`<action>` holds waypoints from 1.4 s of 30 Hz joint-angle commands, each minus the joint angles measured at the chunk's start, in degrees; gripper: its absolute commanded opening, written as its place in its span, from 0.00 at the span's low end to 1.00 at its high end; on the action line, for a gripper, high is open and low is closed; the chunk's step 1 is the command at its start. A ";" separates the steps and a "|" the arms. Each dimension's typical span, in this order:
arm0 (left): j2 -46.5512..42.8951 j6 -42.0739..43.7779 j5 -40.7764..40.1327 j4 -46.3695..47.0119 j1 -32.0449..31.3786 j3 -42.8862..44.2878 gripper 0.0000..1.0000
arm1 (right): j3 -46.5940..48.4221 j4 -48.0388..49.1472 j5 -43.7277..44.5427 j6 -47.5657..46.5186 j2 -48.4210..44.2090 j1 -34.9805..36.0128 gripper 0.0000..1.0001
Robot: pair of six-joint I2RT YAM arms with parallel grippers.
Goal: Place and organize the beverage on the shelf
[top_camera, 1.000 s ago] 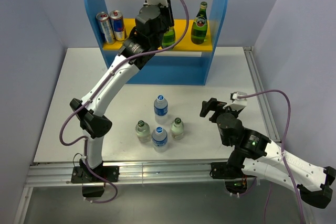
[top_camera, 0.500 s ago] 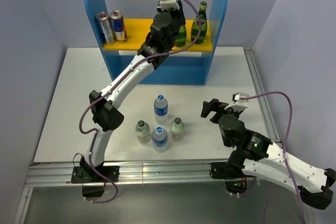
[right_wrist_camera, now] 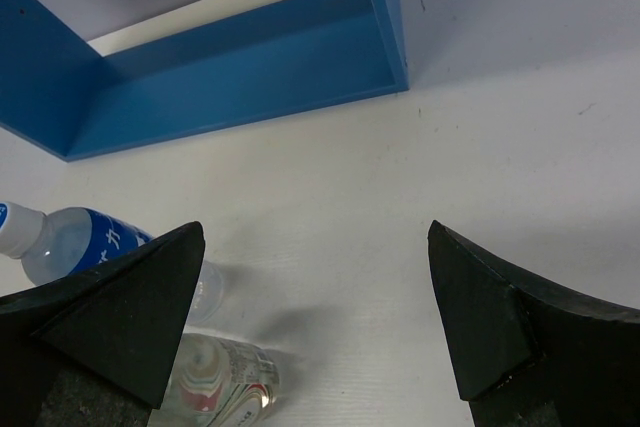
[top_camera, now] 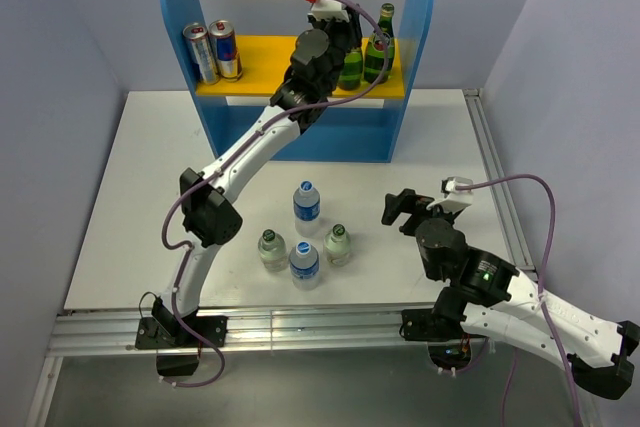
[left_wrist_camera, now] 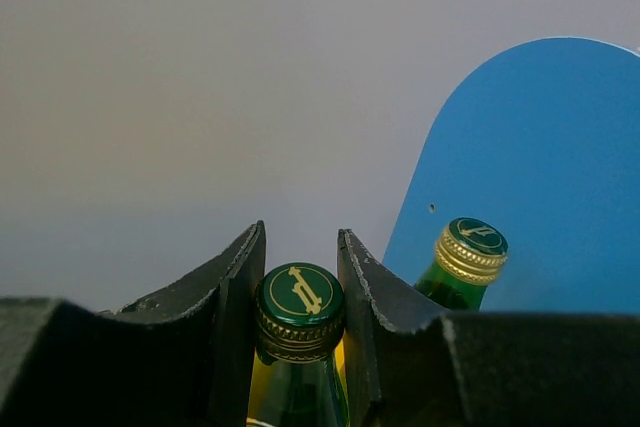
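My left gripper (top_camera: 347, 47) is over the shelf's yellow upper board (top_camera: 265, 55), shut on the neck of a dark green bottle (top_camera: 350, 67). In the left wrist view, the fingers (left_wrist_camera: 235, 287) press both sides of its cap (left_wrist_camera: 298, 292). The second green bottle (top_camera: 378, 45) stands just right of it, also in the left wrist view (left_wrist_camera: 468, 252). Two blue-capped bottles (top_camera: 306, 205) (top_camera: 304, 262) and two green-capped ones (top_camera: 270, 249) (top_camera: 338, 244) stand on the table. My right gripper (top_camera: 400, 209) is open and empty, right of them.
Two drink cans (top_camera: 212, 50) stand at the left end of the upper board. The shelf's tall blue side panels (top_camera: 420, 17) flank the board, and the right one shows in the left wrist view (left_wrist_camera: 560, 177). The blue base (right_wrist_camera: 230, 77) is in the right wrist view.
My left arm has carried the green bottle rightward along the upper board, to beside the other green bottle. The right arm has barely moved.
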 commanded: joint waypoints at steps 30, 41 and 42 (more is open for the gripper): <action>-18.67 13.82 -9.64 14.64 -7.35 -21.87 0.99 | -0.36 1.41 1.69 0.54 -0.36 0.24 1.00; -46.62 12.27 -23.37 -0.62 -21.15 -52.62 0.99 | -0.19 0.61 2.22 1.07 -0.01 0.24 0.99; -50.82 7.63 -23.89 -6.91 -22.02 -55.17 0.99 | -0.27 0.88 2.04 0.81 0.08 0.24 1.00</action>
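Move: The left hand still grips the green bottle by its upper part on the yellow shelf, with the bottle's middle about 5 cm below the hand, straight below. The first green bottle is some 7 cm to the hand's right and 1 cm farther out. The nearer can lies roughly 25 cm left, 1 cm farther out and 8 cm lower. From the idle right hand, the gripped bottle lies about 30 cm ahead, 12 cm left and 18 cm above. Lets go of the green bottle: the left fingers open from their grip to fully wide while the hand eases about 3 cm right and 2 cm back. After a small dip, the open hand pulls back from the shelf, ever faster, to about 20 cm behind its start, swinging left as it goes and rolling about 10 degrees, left side up. ##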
